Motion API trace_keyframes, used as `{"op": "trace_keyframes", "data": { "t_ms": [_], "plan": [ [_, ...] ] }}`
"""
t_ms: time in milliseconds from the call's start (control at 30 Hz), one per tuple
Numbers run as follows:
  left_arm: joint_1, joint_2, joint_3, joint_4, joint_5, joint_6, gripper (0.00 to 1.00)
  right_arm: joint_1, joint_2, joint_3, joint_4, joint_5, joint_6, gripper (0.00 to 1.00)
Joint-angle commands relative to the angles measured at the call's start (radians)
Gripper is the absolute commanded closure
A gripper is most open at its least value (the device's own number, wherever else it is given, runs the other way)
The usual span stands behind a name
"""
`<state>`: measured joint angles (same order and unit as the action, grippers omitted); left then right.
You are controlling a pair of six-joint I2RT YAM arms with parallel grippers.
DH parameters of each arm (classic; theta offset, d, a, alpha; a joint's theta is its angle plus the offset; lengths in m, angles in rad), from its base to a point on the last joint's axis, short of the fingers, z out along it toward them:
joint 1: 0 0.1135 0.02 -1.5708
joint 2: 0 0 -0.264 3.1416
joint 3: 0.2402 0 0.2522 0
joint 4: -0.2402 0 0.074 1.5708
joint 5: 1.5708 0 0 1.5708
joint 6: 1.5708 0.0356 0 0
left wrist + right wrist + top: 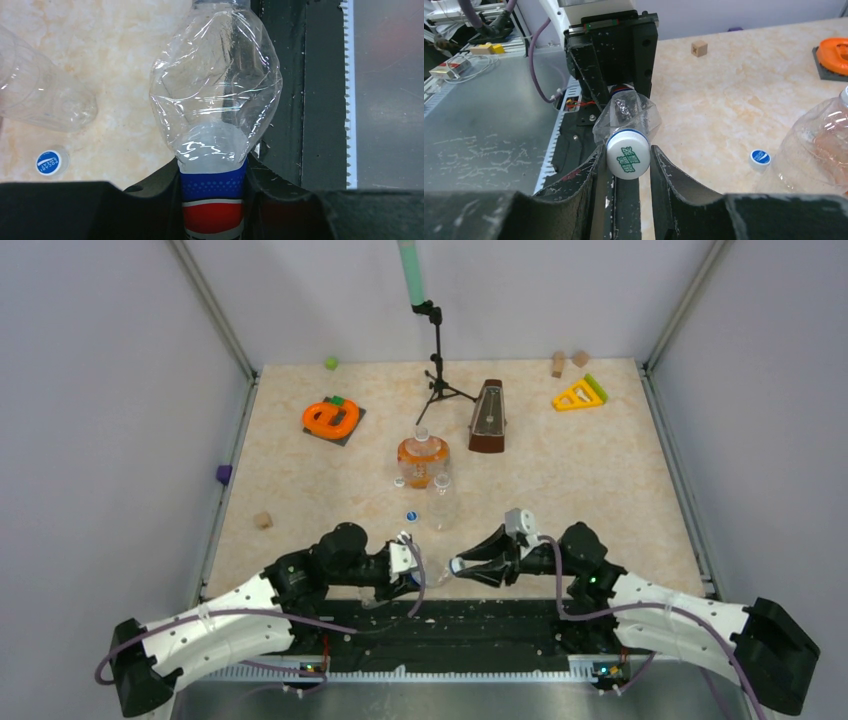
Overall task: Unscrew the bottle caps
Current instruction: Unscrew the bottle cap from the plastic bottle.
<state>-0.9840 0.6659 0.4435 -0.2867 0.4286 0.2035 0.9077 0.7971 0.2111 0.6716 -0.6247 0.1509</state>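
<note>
A crumpled clear bottle [215,90] with a blue and red label hangs level between the arms near the front edge. My left gripper [214,175] is shut on its labelled body. My right gripper [626,161] is shut on its white cap [628,155], which has green print and sits on the neck. From above, the left gripper [413,573] and right gripper [456,568] face each other. A loose blue cap [411,516] lies on the table. Behind it stand a plain clear bottle [440,502] and a squat bottle with an orange label [422,462].
A brown metronome [488,417] and a black stand [437,370] are at the back middle. An orange piece on a dark plate [331,418] sits back left, a yellow triangle [580,393] back right. Wooden blocks [263,520] [558,364] lie scattered.
</note>
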Motion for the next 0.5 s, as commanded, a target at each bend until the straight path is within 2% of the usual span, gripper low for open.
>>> {"op": "trace_keyframes", "data": {
  "t_ms": [0,100,233,367,467],
  "plan": [
    [-0.011,-0.033,0.046,0.164,-0.048,0.007,1.0,0.013,-0.01,-0.07,0.153,0.012,-0.028,0.94],
    [-0.012,-0.024,0.037,0.161,-0.157,0.043,1.0,0.012,-0.031,-0.089,0.193,0.125,0.079,0.73],
    [-0.016,-0.009,0.043,0.141,-0.233,0.082,1.0,0.013,-0.109,-0.071,0.062,0.333,0.273,0.5],
    [-0.072,-0.003,0.035,0.137,-0.388,0.127,1.0,0.012,-0.192,-0.024,-0.128,0.427,0.442,0.43],
    [-0.176,0.027,0.033,0.137,-0.578,0.185,1.0,0.011,-0.212,0.045,-0.292,0.48,0.521,0.42]
  ]
}}
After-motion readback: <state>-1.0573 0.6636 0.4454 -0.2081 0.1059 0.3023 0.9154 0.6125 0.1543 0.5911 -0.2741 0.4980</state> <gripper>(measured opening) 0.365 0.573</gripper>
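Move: Between the right fingertips sits the white cap; from the left hand, which holds the bottle by its label, it is about 10 cm to the right, 2 cm ahead and some 4 cm higher. The clear standing bottle is roughly 18 cm ahead of the right hand, 4 cm left, its middle about 7 cm lower. The loose blue cap lies some 21 cm ahead, 11 cm left and about 16 cm below the right hand. Open the right fingers to let go of the white cap, and carry the right hand about 3 cm forward and 2 cm right off it, a little upward, while rolling it back some 20 degrees about its fingers and swinging them clockwise. Keep the left grip on the bottle's label, bringing it about 5 cm forward and rolling it back some 15 degrees. ##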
